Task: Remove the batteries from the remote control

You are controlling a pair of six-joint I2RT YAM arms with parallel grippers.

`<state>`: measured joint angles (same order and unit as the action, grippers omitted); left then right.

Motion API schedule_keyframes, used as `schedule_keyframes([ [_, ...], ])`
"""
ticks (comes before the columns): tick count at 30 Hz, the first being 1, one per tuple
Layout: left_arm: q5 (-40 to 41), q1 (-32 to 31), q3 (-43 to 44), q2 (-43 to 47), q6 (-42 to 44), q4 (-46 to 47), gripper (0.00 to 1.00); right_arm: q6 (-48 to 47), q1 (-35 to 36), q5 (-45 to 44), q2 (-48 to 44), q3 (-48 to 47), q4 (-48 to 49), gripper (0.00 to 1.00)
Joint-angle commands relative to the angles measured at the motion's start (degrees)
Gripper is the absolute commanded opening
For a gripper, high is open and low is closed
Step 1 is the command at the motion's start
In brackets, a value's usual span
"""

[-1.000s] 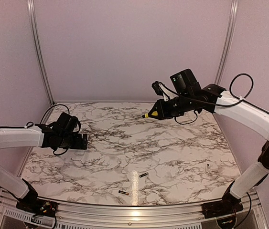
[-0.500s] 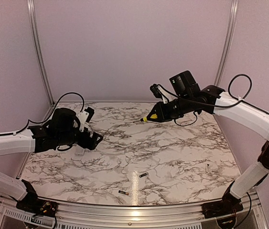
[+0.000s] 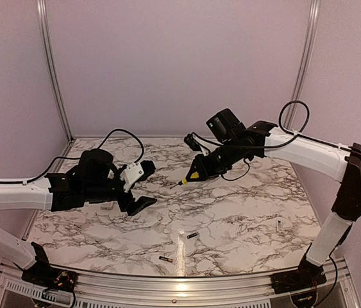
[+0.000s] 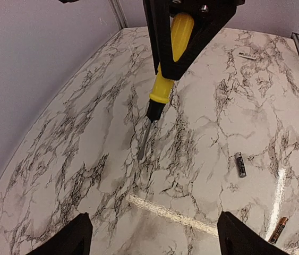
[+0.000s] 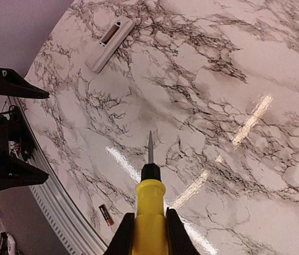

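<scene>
The white remote control [image 5: 109,43] lies flat at the left of the table, its dark recess facing up. One dark battery [image 3: 192,235] lies near the front middle and a second battery [image 3: 165,259] lies closer to the front edge; both also show as battery [image 4: 240,164] and battery [image 4: 278,229]. My left gripper [image 3: 140,189] hovers open and empty over the table's left middle, its black fingertips [image 4: 77,236] far apart. My right gripper [image 3: 209,162] is shut on a yellow-handled screwdriver [image 5: 150,204], tip aimed down-left above the marble.
A small pale speck [image 3: 278,224] lies at the right of the marble table [image 3: 244,212]. Purple walls close off the back and sides, and a metal rail [image 3: 186,285] runs along the front edge. A cable [image 3: 125,135] loops above the left arm.
My left arm has swung right and forward from the left wall toward the middle, jaws narrowing slightly. The right arm has carried the screwdriver left and lower, toward the table centre.
</scene>
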<state>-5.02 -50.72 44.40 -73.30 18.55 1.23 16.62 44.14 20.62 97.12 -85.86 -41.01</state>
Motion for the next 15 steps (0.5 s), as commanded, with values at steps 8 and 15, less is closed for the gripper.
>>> schedule_keyframes([
  [8,-8.47,-0.87,6.97,-7.62,13.05,1.76,0.61,-1.8,3.06,9.29,2.39,-5.47,0.81,0.0],
  [15,-8.96,-1.22,9.28,-11.55,13.61,4.15,0.57,-1.4,3.45,11.37,3.45,-5.74,1.77,0.0],
])
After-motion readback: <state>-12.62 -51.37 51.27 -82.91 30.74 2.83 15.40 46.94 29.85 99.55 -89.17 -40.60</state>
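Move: The yellow screwdriver, tip towards the left hand, is about 10 cm to that hand's right, some 3 cm ahead and roughly level. The right hand, holding the screwdriver, has the open left gripper about 13 cm to its left, 2 cm back and 4 cm lower. Some 17 cm below the left hand lie the nearer battery (14 cm right, 8 back), the other battery (4 right, 16 back) and the remote control (19 left, 6 ahead). Rightward some 4.5 cm goes the left hand towards the screwdriver's shaft, turning clockwise about 15 degrees as its fingers draw in by roughly a quarter of their range, still well apart. The right hand keeps its grip on the handle and brings the screwdriver to meet them, about 3.5 cm left and 3 cm back, dipping slightly then rising, with a small counter-clockwise turn. ##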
